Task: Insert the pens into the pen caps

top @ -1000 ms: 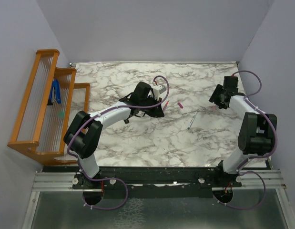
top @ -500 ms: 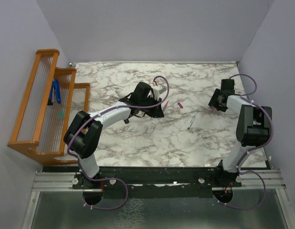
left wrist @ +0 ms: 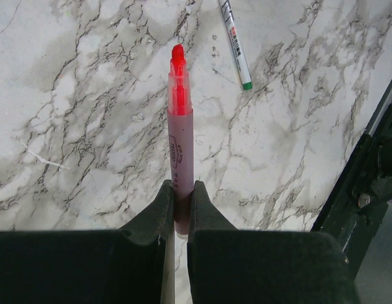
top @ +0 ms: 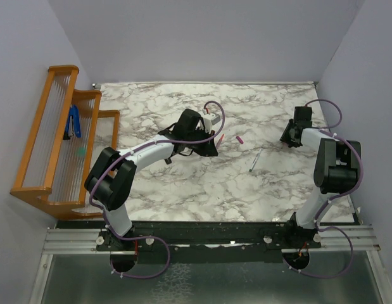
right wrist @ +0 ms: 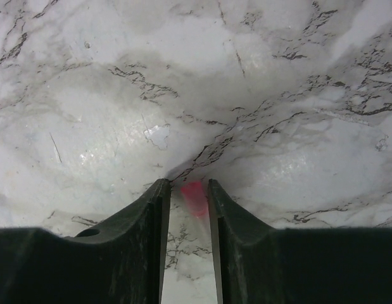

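My left gripper (left wrist: 181, 187) is shut on the rear end of a pinkish pen (left wrist: 181, 126) with a bare red tip, held level above the marble; from above, this gripper (top: 211, 144) sits mid-table. A thin white pen (left wrist: 235, 44) with a green tip lies on the table beyond it, also visible from overhead as a thin white pen (top: 255, 161). My right gripper (right wrist: 185, 183) is low at the far right, open, its fingers straddling a small pink-red pen cap (right wrist: 194, 197) that lies nearer the right finger. A magenta cap (top: 240, 139) lies between the arms.
An orange wooden rack (top: 56, 139) stands along the left wall with a blue-handled tool (top: 74, 121) in it. The right wall runs close behind my right gripper (top: 289, 138).
My right gripper has dropped onto the table at the far right and its jaws have narrowed around the pink-red cap. The left arm and its pen have not moved.
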Action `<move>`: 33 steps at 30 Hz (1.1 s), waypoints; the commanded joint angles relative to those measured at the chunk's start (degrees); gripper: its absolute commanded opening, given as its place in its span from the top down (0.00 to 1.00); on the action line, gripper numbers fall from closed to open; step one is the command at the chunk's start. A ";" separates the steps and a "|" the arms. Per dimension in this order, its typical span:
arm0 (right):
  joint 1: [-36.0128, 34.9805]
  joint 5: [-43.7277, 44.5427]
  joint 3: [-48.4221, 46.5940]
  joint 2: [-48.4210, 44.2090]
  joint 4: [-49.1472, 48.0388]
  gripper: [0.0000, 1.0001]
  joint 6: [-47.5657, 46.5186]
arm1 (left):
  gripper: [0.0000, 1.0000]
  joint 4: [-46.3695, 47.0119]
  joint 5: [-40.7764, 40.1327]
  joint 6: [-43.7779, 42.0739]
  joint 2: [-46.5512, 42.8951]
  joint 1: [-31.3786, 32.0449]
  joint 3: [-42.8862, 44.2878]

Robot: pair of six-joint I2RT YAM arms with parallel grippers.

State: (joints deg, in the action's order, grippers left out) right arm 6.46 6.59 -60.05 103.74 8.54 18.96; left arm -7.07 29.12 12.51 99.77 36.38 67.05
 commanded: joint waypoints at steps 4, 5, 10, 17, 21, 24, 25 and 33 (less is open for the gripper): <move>0.30 -1.09 2.60 0.93 1.36 0.73 -0.22 | 1.00 -1.37 -0.19 -0.88 -0.95 -0.26 -0.42; 0.28 -1.21 2.85 0.93 1.36 0.74 -0.24 | 1.00 -1.44 -0.25 -0.89 -1.12 -0.26 -0.50; 0.30 -1.74 4.35 0.68 1.49 0.86 -0.24 | 1.00 -1.80 -0.43 -0.93 -1.73 -0.39 -0.69; 0.26 -2.78 4.42 0.55 2.21 0.99 -0.17 | 1.00 -2.17 -0.54 -1.07 -2.75 -0.60 -1.11; 0.24 -3.78 4.46 -0.60 3.27 1.00 1.97 | 1.00 -2.65 -0.73 -1.44 -3.87 -0.93 -1.54; 0.15 -5.98 5.08 -2.32 4.27 0.99 6.24 | 1.00 -2.86 -0.78 -1.53 -4.60 -1.28 -1.74; 0.17 -6.18 5.40 -3.09 4.47 1.00 8.47 | 1.00 -2.98 -0.79 -1.53 -4.78 -1.31 -1.74; -0.17 -8.45 10.18 -10.70 5.24 1.00 33.05 | 1.00 -3.12 -0.45 -1.44 -6.47 -1.49 -2.24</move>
State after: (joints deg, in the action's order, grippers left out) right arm 6.74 -0.60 -51.94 96.92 9.82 36.36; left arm -9.56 29.04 11.70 95.77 35.11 65.82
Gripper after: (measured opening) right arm 0.041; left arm 0.049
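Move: The pink cap lies practically between the right hand's open fingertips, its middle perhaps 1 cm back and 1 cm below. The slim white marker lies about 15 cm to the right hand's left and 8 cm nearer the base; the magenta cap is some 23 cm left and 2 cm farther out. From the left hand, which holds the pink highlighter, the pink cap is about 34 cm right, 9 cm ahead and 10 cm down. The right fingers, already around the pink cap, close from partly open and pinch it between their tips. Holding it, that hand then swings left and back about 5 cm, level and low over the table towards the white marker, its left side rolling up some 15 degrees and turning about 10 clockwise. The left hand keeps hold of the highlighter, easing about 2 cm left and up late on. ##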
